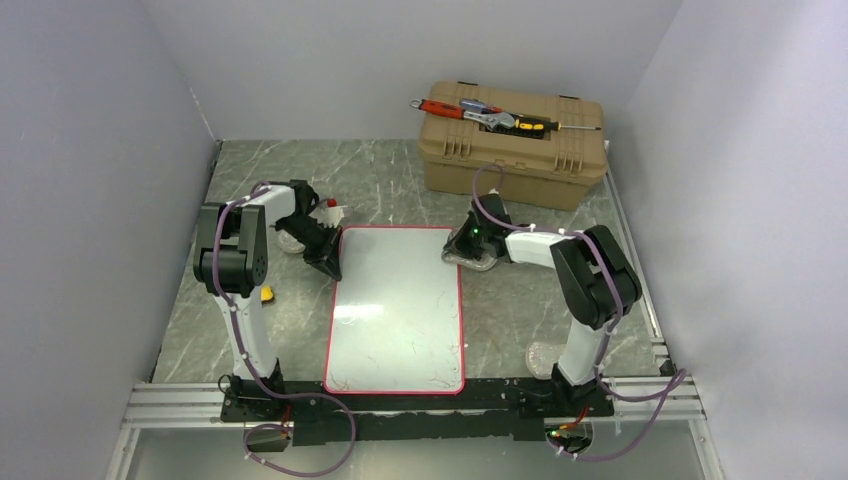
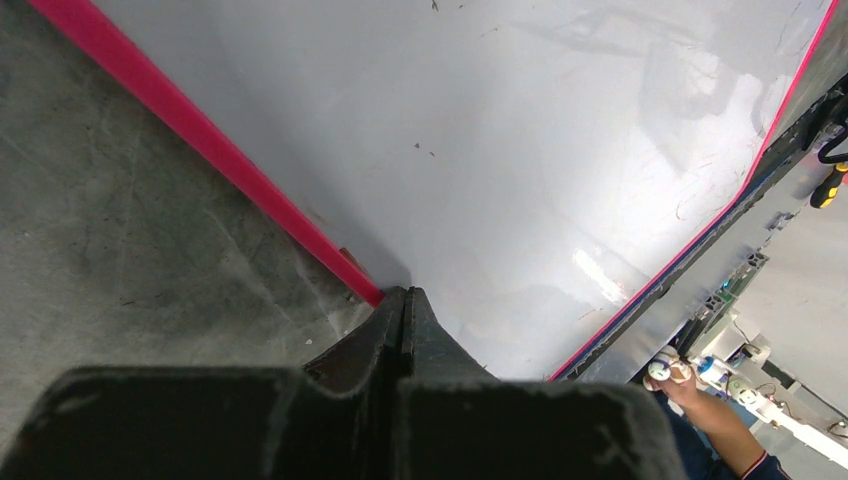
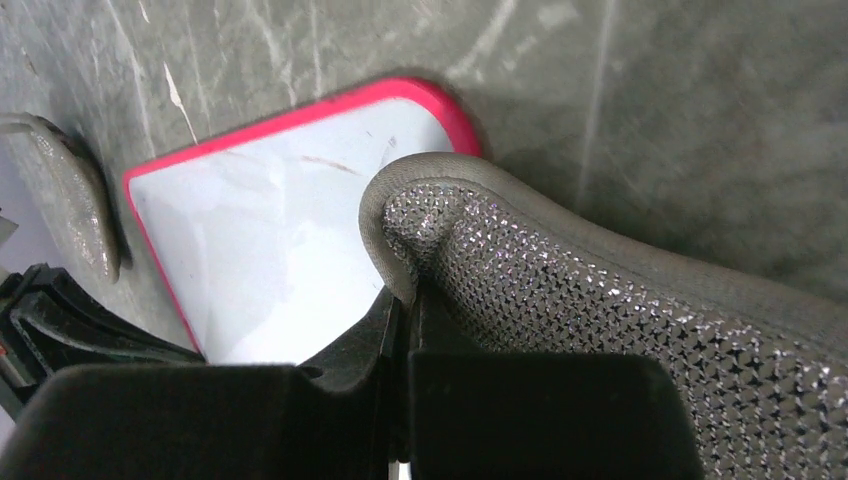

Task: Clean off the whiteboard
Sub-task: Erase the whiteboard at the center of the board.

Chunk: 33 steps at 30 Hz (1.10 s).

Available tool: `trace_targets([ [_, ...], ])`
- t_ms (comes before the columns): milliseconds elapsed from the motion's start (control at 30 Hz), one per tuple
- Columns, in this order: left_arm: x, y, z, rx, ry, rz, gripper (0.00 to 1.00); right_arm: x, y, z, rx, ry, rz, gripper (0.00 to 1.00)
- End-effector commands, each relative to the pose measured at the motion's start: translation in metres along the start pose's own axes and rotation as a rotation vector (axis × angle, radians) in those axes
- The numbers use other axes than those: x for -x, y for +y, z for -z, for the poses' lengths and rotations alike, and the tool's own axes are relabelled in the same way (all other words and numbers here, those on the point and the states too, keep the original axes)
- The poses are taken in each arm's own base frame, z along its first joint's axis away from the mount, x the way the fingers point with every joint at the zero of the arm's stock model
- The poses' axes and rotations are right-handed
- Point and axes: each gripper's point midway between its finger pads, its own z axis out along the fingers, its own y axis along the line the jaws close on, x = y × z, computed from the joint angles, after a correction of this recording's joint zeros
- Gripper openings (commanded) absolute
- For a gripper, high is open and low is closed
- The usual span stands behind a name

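Note:
The whiteboard (image 1: 395, 310) lies flat mid-table, glossy white inside a thin red rim (image 2: 200, 130), with faint pen scribbles near its front end (image 1: 440, 378). My left gripper (image 1: 330, 268) is shut with nothing between its fingers; its tip (image 2: 405, 295) rests at the board's left rim, near the far left corner. My right gripper (image 1: 462, 248) is shut on the folded edge of a grey sparkly cloth (image 3: 600, 300), which lies by the board's far right corner (image 3: 440, 100). In the right wrist view the white surface (image 3: 270, 230) shows just beyond the pinched cloth.
A tan toolbox (image 1: 512, 150) with hand tools on its lid stands at the back right. A small red and white item (image 1: 330, 210) lies behind the board, a yellow piece (image 1: 266, 294) by the left arm, a clear round thing (image 1: 545, 358) near the right base.

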Motion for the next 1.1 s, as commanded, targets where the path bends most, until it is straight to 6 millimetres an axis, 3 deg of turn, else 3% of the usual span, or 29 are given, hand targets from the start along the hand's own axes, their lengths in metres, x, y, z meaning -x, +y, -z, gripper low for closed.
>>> trace_targets([
  [0,0.008,0.06,-0.003,0.237,0.007,-0.115,0.04,-0.036,-0.101,-0.028,-0.36,0.103,0.074,0.0],
  [67,0.008,0.06,-0.003,0.238,0.01,-0.112,0.04,-0.034,-0.091,-0.038,-0.335,0.12,0.068,0.0],
  [133,0.008,0.059,-0.001,0.237,0.012,-0.111,0.04,-0.05,-0.091,-0.036,-0.328,0.178,0.07,0.0],
  [233,0.008,0.058,0.001,0.242,0.009,-0.118,0.04,-0.089,-0.095,0.0,-0.326,0.246,0.113,0.0],
  [433,0.007,0.056,0.001,0.232,0.01,-0.115,0.04,-0.184,-0.134,0.091,-0.349,0.406,0.122,0.0],
  [533,0.007,0.055,0.003,0.235,0.006,-0.123,0.04,-0.212,-0.139,0.12,-0.319,0.489,0.115,0.0],
  [633,0.007,0.054,0.004,0.235,0.004,-0.126,0.04,-0.225,-0.14,0.135,-0.294,0.551,0.111,0.0],
  [733,0.007,0.053,0.003,0.231,0.0,-0.126,0.04,-0.21,-0.143,0.131,-0.337,0.52,0.168,0.0],
  [800,0.005,0.054,0.001,0.23,0.003,-0.123,0.04,-0.189,-0.127,0.115,-0.306,0.479,0.178,0.0],
  [1067,0.004,0.056,0.002,0.24,0.012,-0.128,0.04,-0.088,-0.074,0.012,-0.25,0.309,0.187,0.0],
])
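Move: The right hand holds the grey cloth near the whiteboard's far right corner; the board's centre lies about 16 cm back and 14 cm left, roughly 1 cm below. That corner is some 6 cm ahead and level sideways; the toolbox stands about 25 cm ahead and 16 cm right. From the left hand, at the board's left edge, the centre is about 9 cm back, 14 cm right and 1 cm below. After edging forward, the right hand sweeps its cloth some 23 cm back over the board's right side, then reverses. ##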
